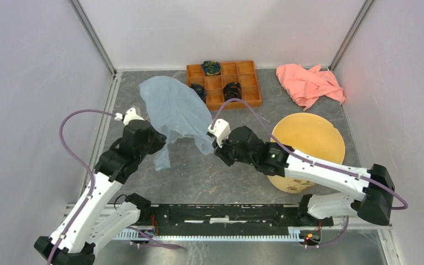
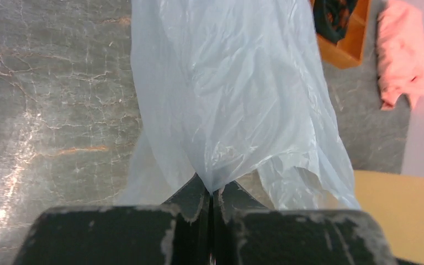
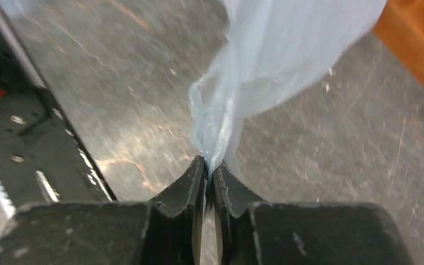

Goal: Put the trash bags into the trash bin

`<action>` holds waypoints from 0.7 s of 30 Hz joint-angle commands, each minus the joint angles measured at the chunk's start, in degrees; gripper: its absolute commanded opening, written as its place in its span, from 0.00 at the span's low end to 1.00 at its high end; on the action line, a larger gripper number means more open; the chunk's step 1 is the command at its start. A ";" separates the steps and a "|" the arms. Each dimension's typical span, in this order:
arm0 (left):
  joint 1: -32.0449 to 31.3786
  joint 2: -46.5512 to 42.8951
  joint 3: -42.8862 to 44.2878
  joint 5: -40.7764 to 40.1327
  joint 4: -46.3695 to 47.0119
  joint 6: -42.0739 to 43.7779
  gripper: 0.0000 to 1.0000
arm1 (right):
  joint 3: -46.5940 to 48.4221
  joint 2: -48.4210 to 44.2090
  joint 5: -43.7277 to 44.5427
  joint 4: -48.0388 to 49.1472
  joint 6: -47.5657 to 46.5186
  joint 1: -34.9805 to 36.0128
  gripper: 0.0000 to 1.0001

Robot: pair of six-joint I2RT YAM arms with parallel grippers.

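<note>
The trash bag (image 1: 176, 107), thin pale blue-grey plastic, hangs spread between my two grippers above the table's middle. My left gripper (image 1: 163, 138) is shut on its lower left edge; the left wrist view shows the film (image 2: 232, 94) gathered to a point between the closed tips of that gripper (image 2: 212, 190). My right gripper (image 1: 212, 142) pinches the bag's lower right corner, and in the right wrist view a twisted strand of the bag (image 3: 276, 55) runs down between its nearly touching tips (image 3: 208, 165). The trash bin (image 1: 309, 138), a round pale yellow bucket, stands right of the bag, under my right arm.
An orange-brown compartmented tray (image 1: 223, 83) with dark items sits at the back, just behind the bag. A salmon-pink cloth (image 1: 309, 83) lies at the back right. The enclosure walls stand close on both sides.
</note>
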 commanded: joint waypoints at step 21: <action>0.02 10.10 -0.41 18.42 -6.65 18.34 0.02 | 0.06 13.94 24.23 0.56 -1.01 1.22 0.98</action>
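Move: I have the trash bag by two corners. Its billowed middle lies about 13 cm ahead of my left hand, 4 cm right and 12 cm below; from my right hand it is some 19 cm ahead and 15 cm left, equally low. From the right hand, the wooden tray sits about 32 cm ahead and 3 cm right, its near-left black bundle 30 cm ahead and 7 cm left, and the bin 34 cm right, nearly level fore and aft. I swing both hands quickly down towards the table with the bag, my right sinking about 12 cm while going 5 cm right, its fingertips tipping down. There my right fingers spread wide and let go of the corner, and that hand rises a little and eases forward. My left drops some 6 cm, drawing slightly back and right, tips down and turns clockwise, still pinching its corner. ##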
